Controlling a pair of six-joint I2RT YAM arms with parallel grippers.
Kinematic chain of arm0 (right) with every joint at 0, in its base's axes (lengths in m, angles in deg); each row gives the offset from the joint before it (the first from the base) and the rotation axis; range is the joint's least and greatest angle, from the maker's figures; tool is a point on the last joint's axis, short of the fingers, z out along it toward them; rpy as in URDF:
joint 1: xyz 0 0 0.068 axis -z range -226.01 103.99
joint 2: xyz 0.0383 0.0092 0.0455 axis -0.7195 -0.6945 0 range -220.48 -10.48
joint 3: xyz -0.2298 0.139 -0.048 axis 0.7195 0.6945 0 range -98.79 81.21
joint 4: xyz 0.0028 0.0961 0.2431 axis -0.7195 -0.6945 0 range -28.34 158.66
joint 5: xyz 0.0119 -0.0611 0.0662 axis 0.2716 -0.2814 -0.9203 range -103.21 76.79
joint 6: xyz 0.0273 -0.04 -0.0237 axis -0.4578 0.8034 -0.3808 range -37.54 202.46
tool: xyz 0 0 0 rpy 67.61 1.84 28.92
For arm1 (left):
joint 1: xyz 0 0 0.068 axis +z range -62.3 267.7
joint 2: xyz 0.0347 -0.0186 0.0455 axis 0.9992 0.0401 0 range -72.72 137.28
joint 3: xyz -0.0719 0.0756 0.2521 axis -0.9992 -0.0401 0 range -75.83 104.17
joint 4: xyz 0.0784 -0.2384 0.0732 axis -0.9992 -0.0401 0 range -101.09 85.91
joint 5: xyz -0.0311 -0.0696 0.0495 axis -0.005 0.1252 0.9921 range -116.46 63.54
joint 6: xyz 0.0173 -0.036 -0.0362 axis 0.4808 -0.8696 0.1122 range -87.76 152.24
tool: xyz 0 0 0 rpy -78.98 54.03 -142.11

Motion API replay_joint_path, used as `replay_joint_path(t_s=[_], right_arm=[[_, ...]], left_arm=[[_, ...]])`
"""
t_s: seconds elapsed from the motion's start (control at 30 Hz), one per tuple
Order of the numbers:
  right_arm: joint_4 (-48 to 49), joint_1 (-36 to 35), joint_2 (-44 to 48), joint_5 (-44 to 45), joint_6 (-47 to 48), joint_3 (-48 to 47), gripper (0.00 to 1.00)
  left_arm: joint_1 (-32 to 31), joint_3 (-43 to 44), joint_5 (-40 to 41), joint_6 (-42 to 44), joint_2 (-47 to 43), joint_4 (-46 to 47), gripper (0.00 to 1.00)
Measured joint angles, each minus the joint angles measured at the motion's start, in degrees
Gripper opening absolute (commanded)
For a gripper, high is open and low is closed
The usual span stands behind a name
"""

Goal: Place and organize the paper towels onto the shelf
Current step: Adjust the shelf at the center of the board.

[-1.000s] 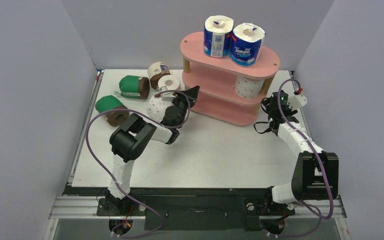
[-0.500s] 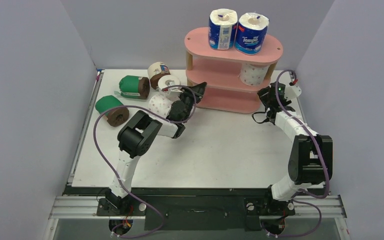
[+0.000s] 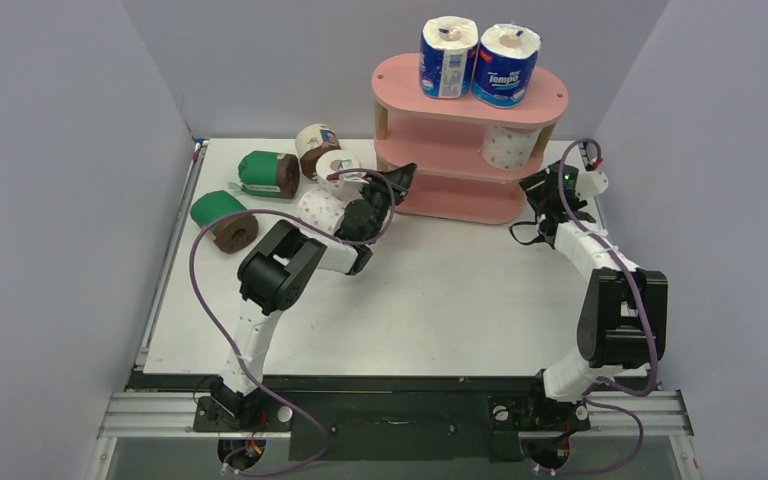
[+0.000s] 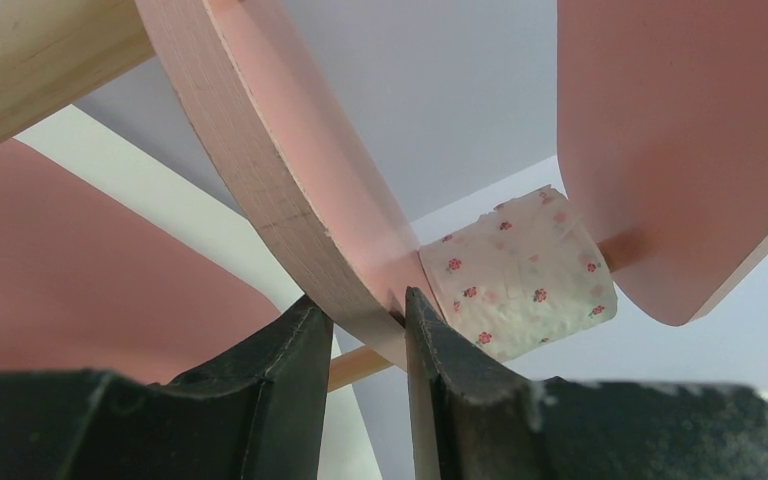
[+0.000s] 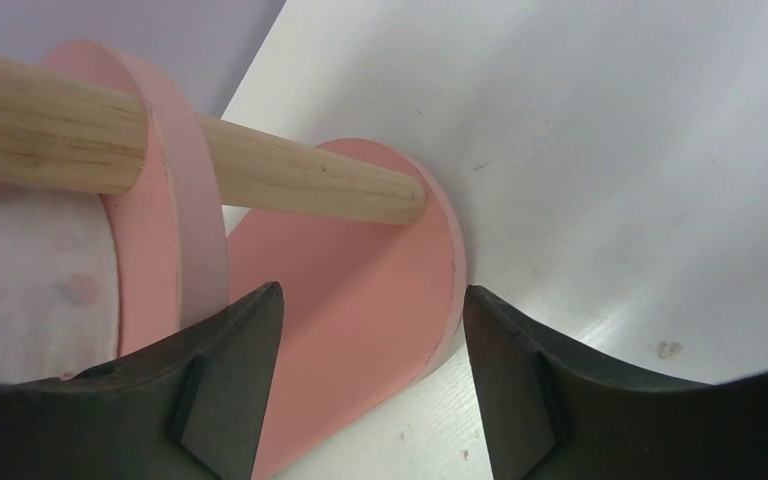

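Note:
The pink shelf (image 3: 460, 115) stands at the back right. Two blue-white paper towels (image 3: 448, 58) (image 3: 505, 65) are upright on its top board, and a white pink-dotted roll (image 3: 505, 148) sits on the middle board. My left gripper (image 3: 403, 175) is shut on the left edge of the middle board (image 4: 260, 170), and the dotted roll (image 4: 520, 270) shows beyond it. My right gripper (image 5: 370, 292) is open at the shelf's right end, its jaws beside the middle board.
Loose rolls lie at the back left of the table: two green-wrapped (image 3: 268, 172) (image 3: 222, 220), one cream-wrapped brown (image 3: 316, 146), two white. The grey side walls stand close to the table.
The shelf has shifted toward the back wall and a little right, with both grippers moving along at its ends. Its rolls kept their places.

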Motion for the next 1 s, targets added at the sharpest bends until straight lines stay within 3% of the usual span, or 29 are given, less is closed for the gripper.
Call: replay_joint_path(t_s=[0.13, 0.33, 0.4, 0.43, 0.47, 0.67, 0.87, 1.0], right_arm=[[0.0, 0.0, 4.5, 0.2, -0.5, 2.5, 0.64], [-0.9, 0.0, 16.0, 1.1, -0.8, 7.4, 0.65], [-1.9, 0.0, 19.8, 1.4, -0.7, 9.1, 0.65], [-2.7, 0.0, 21.8, 1.5, -0.7, 9.9, 0.65], [-3.3, 0.0, 23.3, 1.6, -0.6, 10.4, 0.65], [-9.2, -2.9, 34.7, 3.5, 1.9, 15.1, 0.65], [-13.3, -14.9, 46.2, 7.8, 6.3, 19.8, 0.64], [-14.8, -24.3, 50.6, 11.3, 8.5, 22.8, 0.64]], left_arm=[[0.0, -2.0, -0.6, 0.7, -1.7, -0.6, 0.37], [-1.1, -8.2, -2.5, 5.0, -7.8, -2.8, 0.57], [-1.5, -9.9, -2.6, 6.1, -10.1, -3.5, 0.72], [-1.7, -10.8, -2.7, 6.5, -11.6, -4.0, 0.92], [-1.9, -11.7, -2.7, 7.1, -13.0, -4.5, 0.98], [-2.4, -19.1, -2.0, 9.0, -24.6, -10.3, 0.97], [-3.5, -21.6, 3.1, 10.6, -42.6, -40.2, 0.97], [-3.6, -25.7, 8.5, 12.0, -55.8, -55.3, 0.96]])
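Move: The left fingers already hold the front edge of the shelf's middle board. The shelf's middle is about 12 cm to their right, 6 cm ahead and level; the floral roll on that board is some 23 cm right, 5 ahead and 5 higher. On the table, 11 cm below, a white roll lies about 14 cm left and 5 ahead. From the right hand, at the shelf's right end, its middle is roughly 18 cm left, 6 ahead and 4 higher. The left fingers let go of the middle board's front edge: the hand slides back off it while they spread wide, then swings out left with a slight rise, some 15 cm back and 11 left, rolling its left side up and tipping down. The right hand, fingers still half open, leaves the shelf's right end, rising about 8 cm as it draws back 18, then veering left with a counter-clockwise turn. ##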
